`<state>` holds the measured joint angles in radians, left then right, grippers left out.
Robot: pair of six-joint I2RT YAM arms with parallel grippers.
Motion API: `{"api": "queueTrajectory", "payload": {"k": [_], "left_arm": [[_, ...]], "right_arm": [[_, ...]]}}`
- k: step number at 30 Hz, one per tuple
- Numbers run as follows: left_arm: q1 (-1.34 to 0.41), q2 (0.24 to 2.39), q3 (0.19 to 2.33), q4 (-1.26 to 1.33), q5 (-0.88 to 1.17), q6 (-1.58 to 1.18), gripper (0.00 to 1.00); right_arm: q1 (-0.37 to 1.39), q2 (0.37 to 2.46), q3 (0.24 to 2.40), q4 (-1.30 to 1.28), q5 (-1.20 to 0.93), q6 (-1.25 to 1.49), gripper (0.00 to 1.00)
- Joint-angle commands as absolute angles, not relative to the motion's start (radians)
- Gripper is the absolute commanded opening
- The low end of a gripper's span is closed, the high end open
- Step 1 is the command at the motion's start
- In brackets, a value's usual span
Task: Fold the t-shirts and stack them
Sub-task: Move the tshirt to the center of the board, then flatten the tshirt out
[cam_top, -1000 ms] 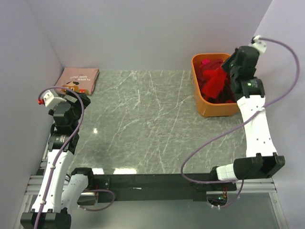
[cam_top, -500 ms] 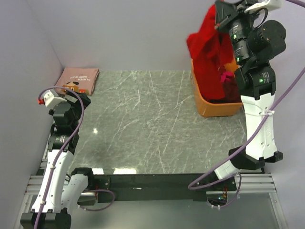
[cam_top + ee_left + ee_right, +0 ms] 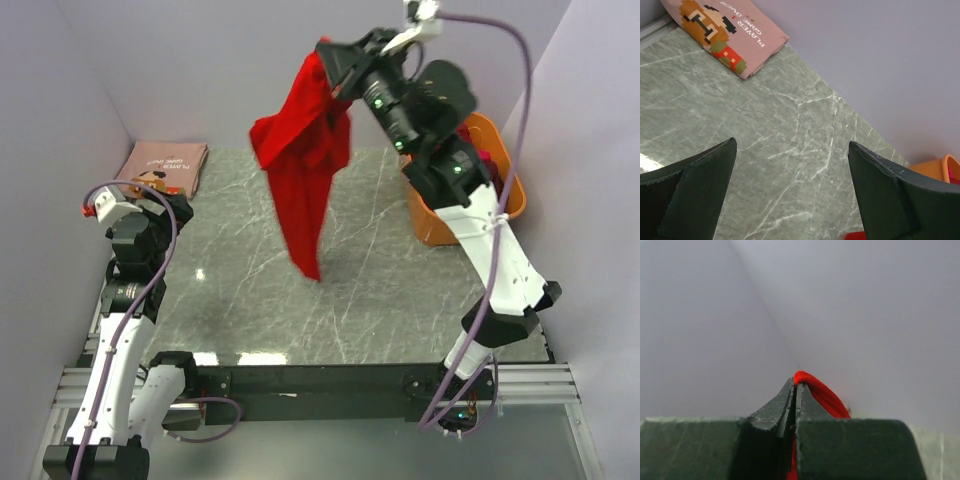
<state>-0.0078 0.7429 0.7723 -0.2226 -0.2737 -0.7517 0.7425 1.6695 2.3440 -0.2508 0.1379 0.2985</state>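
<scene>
My right gripper (image 3: 328, 55) is shut on the plain red t-shirt (image 3: 302, 170) and holds it high over the table's middle, the cloth hanging down with its lowest tip near the marble. In the right wrist view a red fold (image 3: 822, 396) is pinched between the closed fingers. A folded dusty-pink t-shirt (image 3: 164, 166) with a cartoon print lies at the far left corner; it also shows in the left wrist view (image 3: 725, 35). My left gripper (image 3: 792, 190) is open and empty, raised well above the table at the left edge. Maroon shirts are mostly hidden in the tub.
The orange tub (image 3: 440, 222) stands at the far right behind my right arm, with a bit of red and pink cloth (image 3: 482, 160) showing. The grey marble table (image 3: 240, 290) is bounded by purple-grey walls at back and sides.
My right arm has lifted the red t-shirt out of the orange tub and swung it left, from above the tub to over the table's middle. The left arm has not moved.
</scene>
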Motion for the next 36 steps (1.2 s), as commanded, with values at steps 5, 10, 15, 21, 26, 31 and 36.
{"api": "queueTrajectory", "payload": {"k": [5,10,15,21,26,31,36], "left_arm": [[-0.003,0.799,0.784,-0.225,-0.255,-0.805,0.99],[-0.003,0.899,0.799,-0.262,-0.212,-0.857,0.99],[-0.003,1.028,0.729,-0.272,-0.048,-0.89,0.99],[-0.057,1.066,0.588,-0.322,0.009,-0.922,0.99],[-0.144,1.029,0.496,-0.374,0.009,-0.96,0.99],[-0.158,1.061,0.43,-0.313,0.063,-0.983,0.85],[-0.205,1.143,0.413,-0.267,0.106,-0.982,0.65]], "right_arm": [[0.632,1.526,1.78,-0.252,0.327,0.553,0.0],[0.412,1.545,1.373,-0.181,0.069,0.641,0.51],[0.406,1.602,1.344,-0.241,0.017,0.51,0.89],[0.446,1.588,1.286,-0.256,0.029,0.416,0.89],[0.46,1.601,1.256,-0.272,0.072,0.408,0.89],[0.46,1.6,1.223,-0.261,0.094,0.423,0.89],[0.462,1.6,1.204,-0.284,0.147,0.437,0.89]]}}
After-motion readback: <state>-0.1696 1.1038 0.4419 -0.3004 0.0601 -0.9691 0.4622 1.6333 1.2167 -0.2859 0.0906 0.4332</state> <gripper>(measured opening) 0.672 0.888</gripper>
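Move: The right hand grips the red t-shirt high over the board. The shirt's middle hangs some 23 cm below it, about 5 back and 4 to its left; the board's centre is roughly 63 cm straight below, and the orange basket about 13 ahead, 31 to the right and 57 down. From the left hand the shirt's middle is about 28 cm to the right, 3 back and 12 above; the folded pink shirt is about 23 ahead, 6 left and 27 below. The right hand lets go of the red t-shirt partway through a fast swing down, about 50 cm in all and some 10 forward and to the right, fingers tipping down nearly 60 degrees; it then hangs open over the shirt's far right end. The wide-open left hand drops about 25 cm, slants right and lastly back to the shirt's near left corner, tips down and starts closing around it. ##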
